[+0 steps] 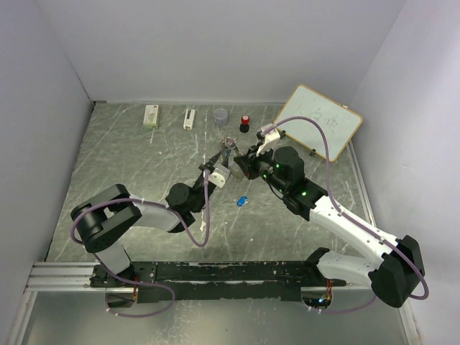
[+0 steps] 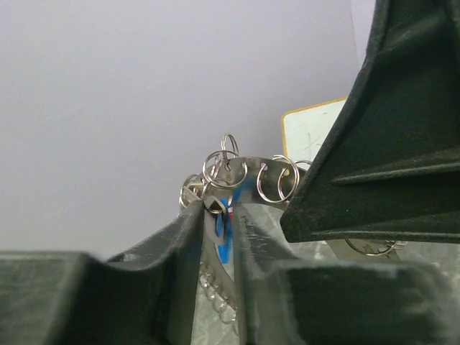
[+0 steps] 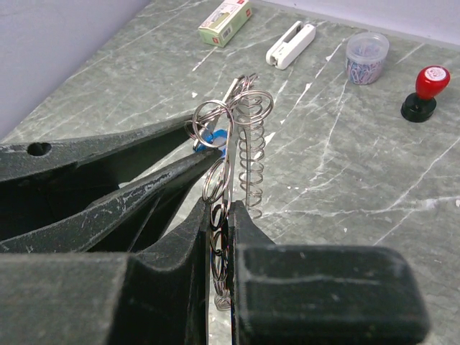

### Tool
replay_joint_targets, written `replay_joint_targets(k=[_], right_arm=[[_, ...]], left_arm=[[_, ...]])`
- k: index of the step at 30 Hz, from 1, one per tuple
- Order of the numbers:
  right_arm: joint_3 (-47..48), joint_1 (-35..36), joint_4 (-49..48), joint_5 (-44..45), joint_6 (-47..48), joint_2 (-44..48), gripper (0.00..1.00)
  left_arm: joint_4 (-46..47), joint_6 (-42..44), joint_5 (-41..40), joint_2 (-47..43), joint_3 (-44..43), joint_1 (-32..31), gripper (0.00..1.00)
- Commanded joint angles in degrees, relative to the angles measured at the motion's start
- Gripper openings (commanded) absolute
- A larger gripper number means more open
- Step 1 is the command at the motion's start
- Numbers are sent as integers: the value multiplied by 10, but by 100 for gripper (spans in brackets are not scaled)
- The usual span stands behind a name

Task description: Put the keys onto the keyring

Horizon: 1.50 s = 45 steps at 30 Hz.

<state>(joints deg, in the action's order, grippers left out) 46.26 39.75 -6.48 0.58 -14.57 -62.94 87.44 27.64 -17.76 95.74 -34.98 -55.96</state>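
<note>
The keyring point(image 1: 230, 146) is held upright above the table's middle, and my right gripper point(image 1: 242, 162) is shut on its edge. The right wrist view shows the ring point(image 3: 248, 154) edge-on, its fringe of small wire rings rising from my right gripper point(image 3: 228, 215). My left gripper point(image 1: 224, 159) comes in from the left and is shut on a blue key point(image 2: 225, 241), pressed against the ring's band point(image 2: 248, 167). That key point(image 3: 212, 136) shows as a blue spot at the left gripper's tips point(image 3: 212, 147). A second blue key point(image 1: 241, 201) lies on the table nearer the arms.
Along the back stand a green-white box point(image 1: 151, 115), a white stapler point(image 1: 189, 118), a clear cup point(image 1: 221, 115) and a red-and-black knob point(image 1: 245, 123). A whiteboard point(image 1: 320, 122) lies at the back right. Walls close in the table on three sides.
</note>
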Motion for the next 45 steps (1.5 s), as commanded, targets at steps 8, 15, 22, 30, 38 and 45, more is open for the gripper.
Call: replay_joint_targets(k=[8,15,22,30,38,45], right_arm=[[-6,-1,-15,6,-2,23,0],[-8,-1,-2,35,4,16,0],[-10,-1,-5,38,7,14,0],[-11,0,7,68,7,16,0],[-18,-1,12,68,3,17,0],[-24,-1,12,65,2,19,0]], left_arm=[[164,10,-21,-3,-19,2,7],[162,51,-34,-39,-8,2,7],[104,70,-35,-87,-5,3,7],[49,90,-35,-112,-16,8,7],[6,90,-33,-119,-36,19,7],[-14,93,-34,-117,-52,27,7]])
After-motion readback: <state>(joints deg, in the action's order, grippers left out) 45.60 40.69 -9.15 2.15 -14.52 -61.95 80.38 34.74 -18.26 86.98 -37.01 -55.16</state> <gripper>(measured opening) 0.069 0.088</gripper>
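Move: The blue-headed key aimed at lies practically between the open left fingertips, barely 1 cm ahead and level with them. The keyring's middle is about 2 cm ahead of the left hand, 1 cm right and a few centimetres below. The spare blue key on the table is roughly 9 cm back, 5 cm right and 24 cm down. From the right hand, which already grips the keyring, the aimed-at key is some 3 cm ahead, 4 cm left and 1 cm up. The left fingers close on the blue-headed key and pinch it at the head, then keep it while the left hand lifts about 5 cm and drifts some 2 cm left, away from the keyring's top loops, tipping up slightly. The right hand keeps its grip on the keyring and, after a small sag, rises about 1.5 cm during the lift. ##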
